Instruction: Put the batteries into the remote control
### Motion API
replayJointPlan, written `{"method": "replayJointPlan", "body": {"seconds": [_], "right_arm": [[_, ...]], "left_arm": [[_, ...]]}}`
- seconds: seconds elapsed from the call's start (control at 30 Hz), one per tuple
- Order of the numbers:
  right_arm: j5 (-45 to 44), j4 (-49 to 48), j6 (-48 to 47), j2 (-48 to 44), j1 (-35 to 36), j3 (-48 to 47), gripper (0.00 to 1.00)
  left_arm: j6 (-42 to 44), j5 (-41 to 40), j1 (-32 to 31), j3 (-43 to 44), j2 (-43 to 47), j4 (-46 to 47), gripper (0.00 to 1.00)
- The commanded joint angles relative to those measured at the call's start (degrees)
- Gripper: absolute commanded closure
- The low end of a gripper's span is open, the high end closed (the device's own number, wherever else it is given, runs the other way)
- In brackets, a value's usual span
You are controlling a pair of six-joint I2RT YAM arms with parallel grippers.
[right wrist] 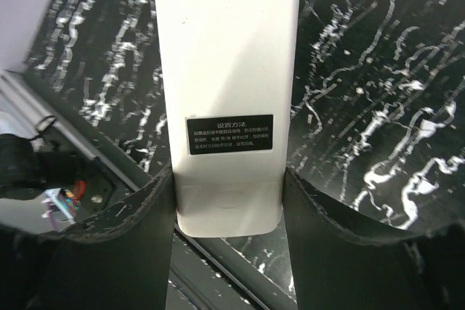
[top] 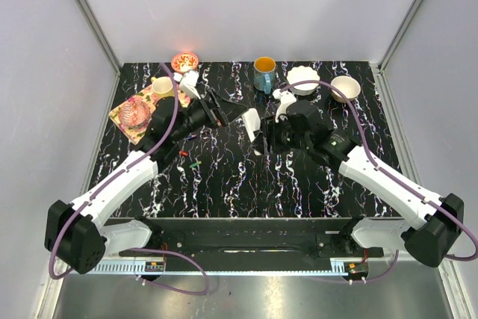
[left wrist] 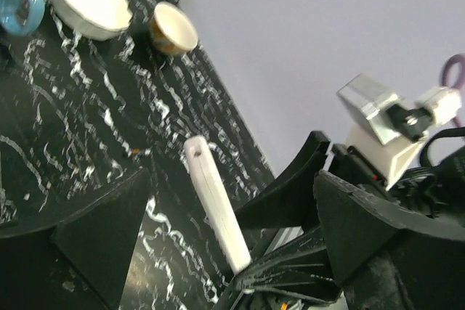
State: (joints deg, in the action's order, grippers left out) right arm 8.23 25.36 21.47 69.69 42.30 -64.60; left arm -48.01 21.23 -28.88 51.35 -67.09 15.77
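Observation:
The remote control (right wrist: 227, 92) is a white slab showing its plain back with a black label. My right gripper (right wrist: 227, 179) is shut on its lower end, one finger pressed against each long side. From above, the remote control (top: 251, 119) stands tilted over the middle of the table, between the two grippers. My left gripper (top: 224, 113) is open beside it. In the left wrist view the remote control (left wrist: 216, 212) appears edge-on between my wide-open fingers (left wrist: 102, 230), touching neither. Two batteries lie on the table near the left arm, one reddish (top: 183, 153) and one greenish (top: 196, 162).
At the back stand a blue mug (top: 264, 72), a white scalloped bowl (top: 302, 78) and a small tan bowl (top: 346, 87). A red patterned bowl (top: 184, 61), a cup (top: 162, 86) and a placemat (top: 137, 112) occupy the back left corner.

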Motion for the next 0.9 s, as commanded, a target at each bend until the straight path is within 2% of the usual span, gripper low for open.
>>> {"method": "replayJointPlan", "body": {"seconds": [0.0, 0.13, 0.4, 0.73, 0.87], "right_arm": [[-10.86, 2.32, -2.40, 0.35, 3.04, -3.69, 1.00], [-12.18, 2.49, -2.75, 0.97, 4.36, -4.39, 1.00], [-11.31, 3.11, -4.86, 0.98, 6.12, -4.48, 1.00], [-10.51, 4.34, -6.88, 0.89, 6.21, -4.31, 1.00], [-10.86, 4.17, -7.06, 0.97, 6.39, -4.48, 1.00]], "left_arm": [[5.29, -5.67, -2.75, 2.78, 0.30, -9.86, 0.01], [5.03, -6.38, -4.60, 4.11, -2.34, -14.10, 0.04], [3.71, -2.87, -6.01, 5.68, -7.09, -12.17, 0.25], [2.57, 0.21, -7.15, 6.92, -10.08, -9.71, 0.36], [2.48, 0.30, -7.77, 6.48, -10.43, -9.18, 0.38]]}}
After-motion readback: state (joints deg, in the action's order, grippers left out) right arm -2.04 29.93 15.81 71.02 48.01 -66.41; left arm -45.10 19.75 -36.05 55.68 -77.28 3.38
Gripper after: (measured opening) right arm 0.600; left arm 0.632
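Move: The right hand already holds the remote control by its lower end. From the open left hand, the remote's middle lies some 6 cm below, about 4 cm right and 3 cm back; from the right hand it is roughly 3 cm ahead, 3 cm left and 2 cm above. On the table, some 31 cm below the left hand, the green battery is about 17 cm left and 2 cm back, the red battery about 22 cm left and 3 cm ahead. Down onto the remote control from above goes the left hand, about 8 cm, its fingertips tipping down some 20 degrees, then it eases roughly 5 cm to the right in all while the fingers partly close with the remote's upper part between them, one finger across its labelled back. The right hand keeps its grip, sinking about 1 cm and rolling slightly. ##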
